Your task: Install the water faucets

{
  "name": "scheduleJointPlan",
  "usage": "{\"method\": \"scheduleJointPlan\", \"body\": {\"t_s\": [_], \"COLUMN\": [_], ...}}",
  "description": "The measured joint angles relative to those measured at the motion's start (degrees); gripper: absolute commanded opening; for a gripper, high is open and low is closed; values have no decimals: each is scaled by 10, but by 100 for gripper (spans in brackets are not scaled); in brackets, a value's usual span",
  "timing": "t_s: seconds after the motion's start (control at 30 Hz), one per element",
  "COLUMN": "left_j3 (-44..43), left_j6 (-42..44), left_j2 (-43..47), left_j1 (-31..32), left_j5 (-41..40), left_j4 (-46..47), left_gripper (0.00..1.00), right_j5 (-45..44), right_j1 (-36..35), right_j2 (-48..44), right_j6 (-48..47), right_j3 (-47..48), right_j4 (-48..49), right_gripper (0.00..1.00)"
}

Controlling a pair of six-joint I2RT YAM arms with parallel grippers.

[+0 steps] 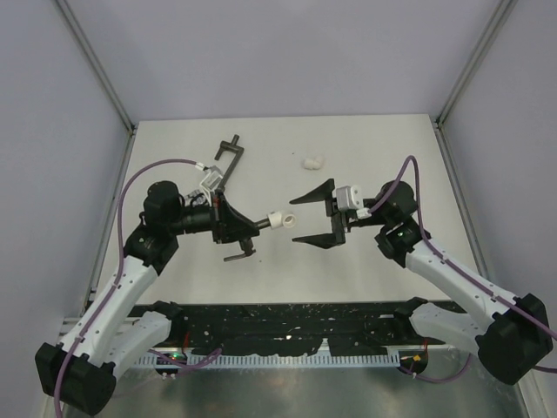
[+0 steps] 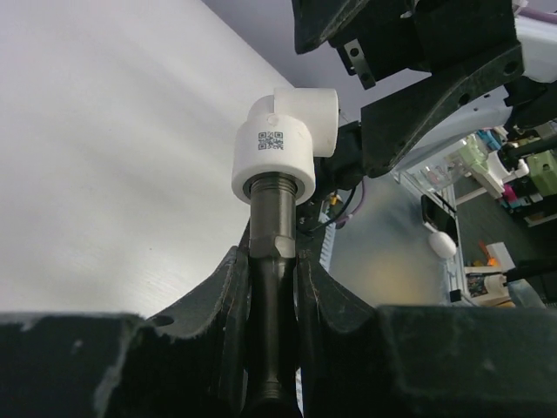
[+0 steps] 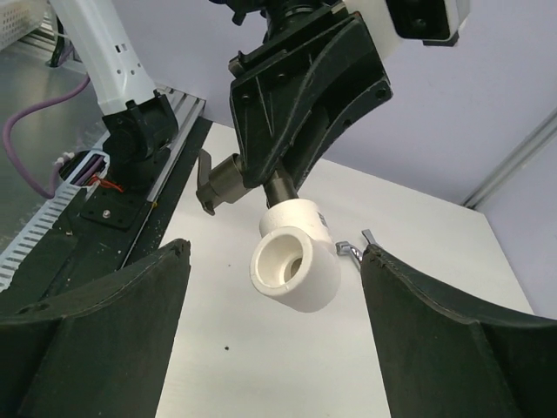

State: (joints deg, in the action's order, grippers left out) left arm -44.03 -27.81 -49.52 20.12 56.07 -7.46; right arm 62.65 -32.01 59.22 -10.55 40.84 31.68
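My left gripper (image 1: 248, 223) (image 2: 272, 254) is shut on the dull dark water faucet (image 1: 258, 222) (image 2: 271, 218), held level above the table. A white elbow fitting (image 1: 278, 220) (image 2: 283, 144) (image 3: 296, 266) sits on the faucet's threaded end. The faucet's lever handle (image 1: 239, 255) (image 3: 211, 180) sticks out toward the front. My right gripper (image 1: 305, 218) (image 3: 274, 252) is open, a finger on either side of the elbow and touching nothing. A bit of the shiny silver faucet (image 3: 348, 251) lies on the table behind the elbow, partly hidden by my right finger.
A second white elbow fitting (image 1: 312, 162) lies loose at the back centre of the table (image 1: 383, 157). A long dark T-handled bar (image 1: 229, 151) lies at the back left. Grey walls and metal posts bound the table on three sides.
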Motion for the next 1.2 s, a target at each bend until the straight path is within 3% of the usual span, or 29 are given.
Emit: {"method": "scheduleJointPlan", "body": {"t_s": [0.23,0.37,0.5,0.57,0.63,0.87,1.0,1.2], "left_j3": [-2,-14,-20,-21,-28,-88,-98,-69], "left_j6": [-99,-125,-135,-132,-113,67,199,417], "left_j2": [-14,-15,-15,-15,-15,2,42,109], "left_j1": [0,-1,0,0,-1,-4,12,111], "left_j5": [38,51,60,66,67,13,-76,-236], "left_j4": [65,79,85,82,62,-73,-133,-155], "left_gripper": [0,0,0,0,0,0,0,0], "right_j5": [18,22,25,26,23,-11,-57,-90], "right_j1": [-23,-32,-41,-43,-42,-38,-43,-49], "right_j2": [35,56,76,90,105,209,283,301], "right_j6": [-14,-16,1,40,91,405,619,735], "right_j3": [28,43,61,66,66,82,91,74], "right_j4": [1,2,11,43,85,298,380,376], "right_gripper": [77,69,53,40,35,16,8,8]}}
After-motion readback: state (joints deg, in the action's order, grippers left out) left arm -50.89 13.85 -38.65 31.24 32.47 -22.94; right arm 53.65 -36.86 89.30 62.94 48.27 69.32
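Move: The white elbow on the end of the faucet pipe lies about 4 cm to the right hand's left, roughly 1 cm ahead and 3 cm below. The faucet body hangs some 12 cm to the right hand's left, 5 cm back and 5 cm lower; the left gripper is about 11 cm to its left, 1 cm back and 2 cm below. From the left hand, which holds the pipe, the elbow is about 7 cm to the right, 1 cm ahead and 1 cm lower. The left hand keeps its grip on the faucet pipe and lifts it about 4 cm, while the open right hand slides some 3 cm left to the white elbow and closes its fingers on it. With the elbow pinched, the right hand rolls about 60 degrees about the left-right axis, top going forward, shifting further left and forward, while the left hand rolls the pipe the opposite way by nearly 50 degrees and also drifts left. ##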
